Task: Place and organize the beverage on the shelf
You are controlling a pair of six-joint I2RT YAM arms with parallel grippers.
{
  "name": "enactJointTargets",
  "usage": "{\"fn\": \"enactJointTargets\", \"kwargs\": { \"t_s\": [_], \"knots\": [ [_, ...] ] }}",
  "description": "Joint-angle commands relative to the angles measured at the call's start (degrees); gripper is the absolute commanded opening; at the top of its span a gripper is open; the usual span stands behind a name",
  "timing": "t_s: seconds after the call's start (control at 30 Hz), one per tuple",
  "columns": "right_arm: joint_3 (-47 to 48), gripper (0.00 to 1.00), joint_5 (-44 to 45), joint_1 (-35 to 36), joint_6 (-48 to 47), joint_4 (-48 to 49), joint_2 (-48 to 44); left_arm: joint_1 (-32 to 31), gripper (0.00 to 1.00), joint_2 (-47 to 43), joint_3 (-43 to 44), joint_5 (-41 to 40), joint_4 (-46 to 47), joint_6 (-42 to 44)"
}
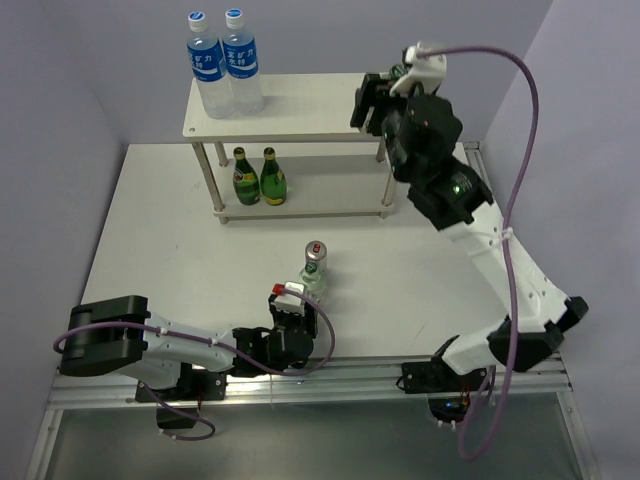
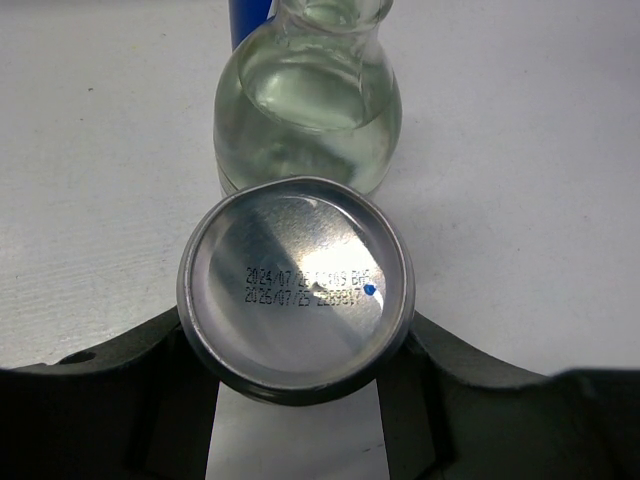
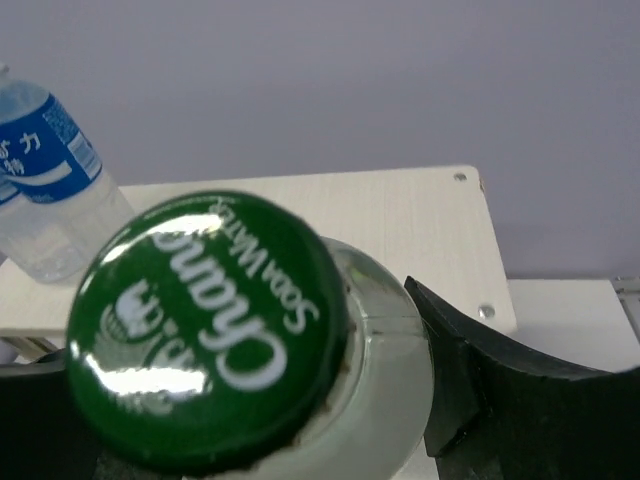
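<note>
My right gripper (image 1: 375,100) is shut on a clear glass bottle with a green cap (image 3: 210,330) and holds it over the right end of the shelf's top board (image 1: 310,100); the board also shows in the right wrist view (image 3: 400,220). My left gripper (image 1: 286,312) is low near the table's front edge. It is shut on a silver can (image 2: 295,290) whose bottom faces the camera. A second clear glass bottle (image 1: 313,278) stands just beyond it, with another can (image 1: 315,252) behind. Two dark green bottles (image 1: 258,178) stand on the lower tier at the left.
Two tall plastic water bottles with blue labels (image 1: 225,62) stand on the top board's left end; one shows in the right wrist view (image 3: 50,190). Thin metal legs (image 1: 222,185) hold the tiers. The walls stand close behind and to the right of the shelf.
</note>
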Motion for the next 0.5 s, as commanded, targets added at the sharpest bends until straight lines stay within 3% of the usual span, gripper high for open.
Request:
{"fn": "enactJointTargets", "kwargs": {
  "t_s": [0.0,0.33,0.47],
  "knots": [
    [13.91,0.00,-11.72,-5.54,-2.65,-5.87,5.54,0.11,0.00,0.08,0.57,3.70,-2.22,-0.64],
    [44.84,0.00,-22.38,-16.46,2.26,-19.06,28.12,-0.86,0.00,-0.62,0.22,5.28,-3.72,-1.17],
    [41.81,0.00,-23.27,-18.40,2.54,-16.53,28.41,-0.94,0.00,0.16,-0.13,5.54,-2.67,-2.05]
  ]
}}
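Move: The right hand, already holding the clear soda bottle, is in front of the shelf. Its place, the free right part of the top board, lies some 16 cm ahead, straight in line and about 10 cm below. The nearer water bottle stands about 29 cm to the left and 16 cm ahead, the other some 36 cm left, equally far ahead, both about level in height. From the left hand, that place is roughly 35 cm ahead, 16 cm right and 30 cm up. The right hand carries the soda bottle about 14 cm forward over the top board, sinking late and tipping down. ##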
